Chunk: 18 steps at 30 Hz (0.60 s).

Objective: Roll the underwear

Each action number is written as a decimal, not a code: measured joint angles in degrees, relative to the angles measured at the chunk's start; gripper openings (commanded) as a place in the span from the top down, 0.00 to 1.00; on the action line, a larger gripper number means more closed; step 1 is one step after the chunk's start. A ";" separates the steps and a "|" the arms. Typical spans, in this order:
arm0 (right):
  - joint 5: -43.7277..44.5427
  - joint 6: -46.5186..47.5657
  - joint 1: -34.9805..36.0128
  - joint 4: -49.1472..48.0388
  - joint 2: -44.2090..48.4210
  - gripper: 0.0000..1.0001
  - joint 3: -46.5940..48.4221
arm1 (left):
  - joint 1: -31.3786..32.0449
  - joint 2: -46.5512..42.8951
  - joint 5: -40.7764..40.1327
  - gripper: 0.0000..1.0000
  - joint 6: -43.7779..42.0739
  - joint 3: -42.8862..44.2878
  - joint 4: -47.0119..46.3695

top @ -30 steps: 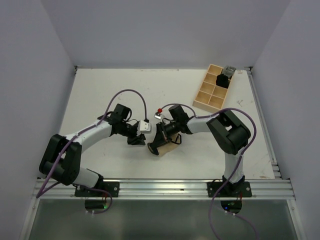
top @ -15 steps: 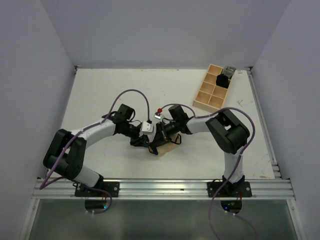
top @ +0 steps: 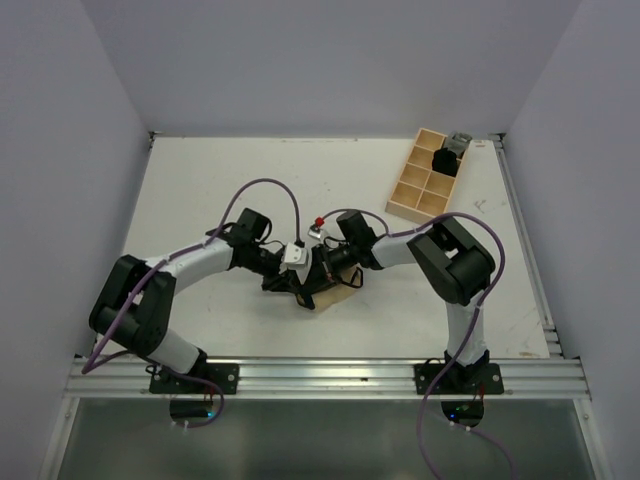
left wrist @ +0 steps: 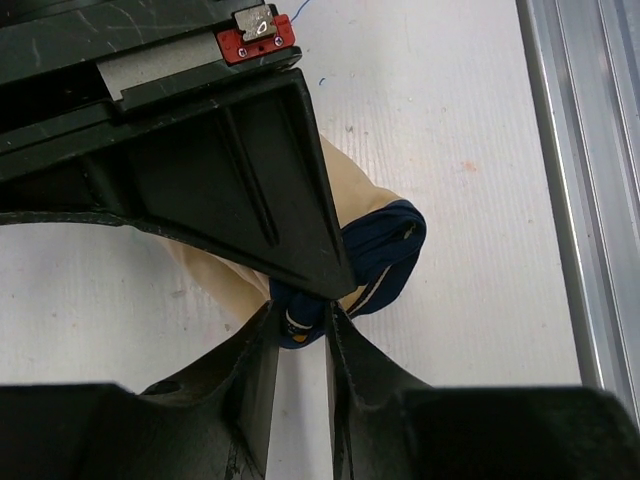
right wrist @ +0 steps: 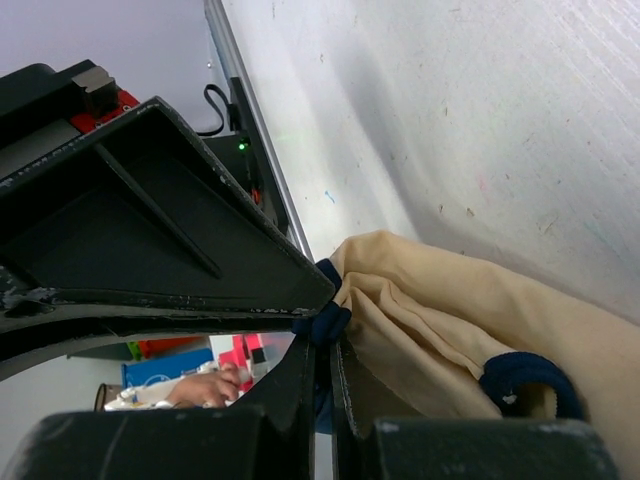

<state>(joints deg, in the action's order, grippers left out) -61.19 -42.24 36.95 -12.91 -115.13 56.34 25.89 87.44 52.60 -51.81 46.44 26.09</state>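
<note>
The underwear [top: 341, 293], tan with dark navy trim, lies bunched on the table between the two arms. Both grippers meet at its left end. My left gripper [top: 299, 286] comes in from the left; in the left wrist view the left gripper [left wrist: 300, 316] pinches a fold of navy trim between its fingertips, with the tan underwear [left wrist: 356, 186] behind it. My right gripper [top: 313, 283] points down-left, and in its own view the right gripper [right wrist: 323, 348] is shut on the navy edge of the underwear [right wrist: 470, 300]. The right gripper's black body [left wrist: 200, 170] hides much of the cloth.
A light wooden compartment tray [top: 412, 188] stands at the back right, with a dark item [top: 444, 159] in one cell and a grey item [top: 461, 140] at its far corner. A metal rail [left wrist: 590, 200] runs along the table's near edge, close to the underwear.
My left gripper has moved right, up against the right gripper, and its fingers have closed on the navy trim. The right gripper has kept its hold and barely moved.
</note>
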 measured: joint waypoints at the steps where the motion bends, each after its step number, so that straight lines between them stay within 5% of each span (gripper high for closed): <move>1: 0.00 -0.11 0.00 0.00 0.00 1.00 0.00 | 0.00 0.22 0.13 0.76 -0.17 0.07 0.07; 7: 0.00 -0.46 -0.11 -0.39 0.00 0.94 -0.11 | 0.00 1.11 0.48 1.00 -1.36 1.20 1.09; 12: 0.20 -0.13 -0.28 -0.09 0.00 0.73 -0.44 | 0.02 3.15 1.25 1.00 -2.14 3.10 2.97; 18: 4.22 5.49 -0.26 7.89 1.38 0.65 -0.24 | 0.02 6.40 1.86 1.00 -2.91 7.02 5.99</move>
<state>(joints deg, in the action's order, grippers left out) -56.97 -36.75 36.69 -5.02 -113.75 56.10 25.91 93.84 54.46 -54.72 53.45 32.08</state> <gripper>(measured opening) 0.331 0.012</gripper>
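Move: Between the left fingers, which stand part-open, is the bunched navy band of the underwear, its middle about 1 cm below and 1 cm back of the hand point. The right fingers still pinch this band, right at their own hand point. From the left hand, the tan body of the underwear lies about 8 cm to the right, 2 cm back and 4 cm lower, and the navy leg loop about 11 cm to the right, 1 cm ahead and 3 cm lower. Shutting fully on the bunched navy band, the left fingers seem to take over the pinch, and that hand then eases about 1 cm forward and 1 cm to the right. Meanwhile the right fingers open to a third, ending their pinch, and this hand sinks some 1.5 cm and backs off about 1 cm to the right, with the band still between its parted fingers. ##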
